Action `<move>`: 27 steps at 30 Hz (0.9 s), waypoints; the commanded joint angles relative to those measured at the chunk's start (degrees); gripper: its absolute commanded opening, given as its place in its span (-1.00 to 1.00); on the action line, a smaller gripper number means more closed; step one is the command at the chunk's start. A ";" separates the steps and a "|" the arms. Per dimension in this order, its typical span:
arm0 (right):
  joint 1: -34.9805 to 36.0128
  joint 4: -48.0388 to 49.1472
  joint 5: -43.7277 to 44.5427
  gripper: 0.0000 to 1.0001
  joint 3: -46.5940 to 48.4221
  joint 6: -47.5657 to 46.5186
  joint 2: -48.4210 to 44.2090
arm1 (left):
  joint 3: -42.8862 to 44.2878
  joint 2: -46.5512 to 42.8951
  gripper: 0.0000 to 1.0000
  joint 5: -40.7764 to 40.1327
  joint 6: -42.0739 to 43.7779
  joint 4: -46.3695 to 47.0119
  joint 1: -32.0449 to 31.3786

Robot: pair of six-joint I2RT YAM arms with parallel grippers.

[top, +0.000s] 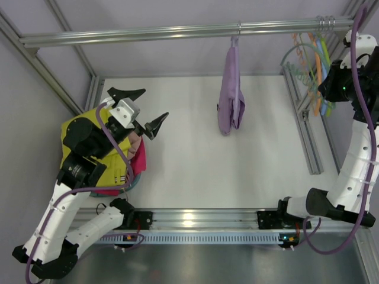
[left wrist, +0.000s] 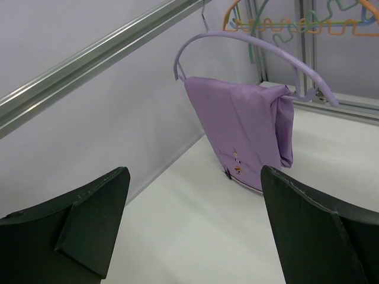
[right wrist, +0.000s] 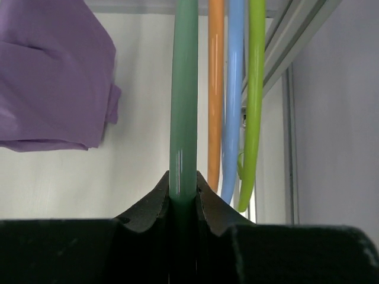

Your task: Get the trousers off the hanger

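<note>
The pale lilac trousers (top: 230, 100) hang folded over a lilac hanger (left wrist: 254, 42) on the top rail (top: 177, 31); in the left wrist view the trousers (left wrist: 237, 127) are straight ahead, well beyond my fingers. My left gripper (top: 144, 109) is open and empty above the table, left of the trousers, and its fingertips (left wrist: 118, 177) frame bare table. The yellow trousers (top: 83, 127) lie in a blue basket under my left arm. At the far right my right gripper (top: 328, 89) is shut on the bar of a bare green hanger (right wrist: 183, 100).
Orange (right wrist: 216, 89), blue (right wrist: 235, 89) and lime (right wrist: 255, 89) bare hangers hang beside the green one at the rail's right end (top: 325, 23). A pink garment and magenta cloth (top: 140, 158) lie beside the yellow trousers. Metal frame posts (top: 302, 118) border the table.
</note>
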 commanded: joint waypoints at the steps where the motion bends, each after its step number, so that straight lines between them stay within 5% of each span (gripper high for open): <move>1: -0.88 2.49 -5.96 -1.00 -3.41 -0.76 -2.18 | -0.72 0.03 0.96 0.29 0.34 1.83 0.01; 10: -1.32 10.93 -4.40 -0.99 -19.33 -2.43 -11.51 | -1.16 0.11 0.96 0.29 0.16 1.83 0.09; 12: -1.32 10.06 -2.81 -0.72 -19.60 -2.08 -11.16 | -0.82 0.20 0.96 0.29 -0.18 1.74 0.01; 13: -1.49 9.62 -2.37 -0.34 -19.77 -2.08 -11.25 | -0.81 0.38 0.96 0.29 -0.36 1.74 0.09; 16: -1.67 9.26 -1.58 0.09 -20.56 -1.99 -12.82 | -0.64 0.47 0.96 -0.32 -1.41 1.57 0.09; 21: -1.93 8.21 -1.31 0.46 -20.74 -2.43 -15.90 | 1.81 2.04 0.96 -2.42 -3.17 -4.91 0.09; 25: -1.93 6.02 -2.89 0.98 -19.07 -1.55 -18.44 | 5.25 5.99 0.96 -6.91 -4.67 -12.65 0.09; 27: -1.93 5.57 -6.29 0.99 -17.85 -0.94 -19.33 | 6.65 7.32 0.96 -9.01 -5.19 -16.60 0.01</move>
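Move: The right hand still pinches the near end of the green hanger; the rail it is taken to runs about 18 cm ahead and 12 cm above, the hooking spot some 3 cm left. The orange, blue and lime hangers hang about 17 cm ahead and 4 cm above, roughly 2, 4 and 6 cm to the right. The purple trousers hang about 17 cm ahead, 28 cm left and 6 cm below; from the left hand, about 24 cm ahead, 29 cm right and 6 cm below. The right hand lowers the near end of the green hanger about 3 cm beside the orange one to leave it on the rail, then opens wide, lets go of the tube and draws straight back some 5 cm, rising a little at the last. Meanwhile the left hand, empty and wide open, sinks about 3.5 cm, its fingers tipping down some 10 degrees, and edges forward towards the purple trousers without touching them. ##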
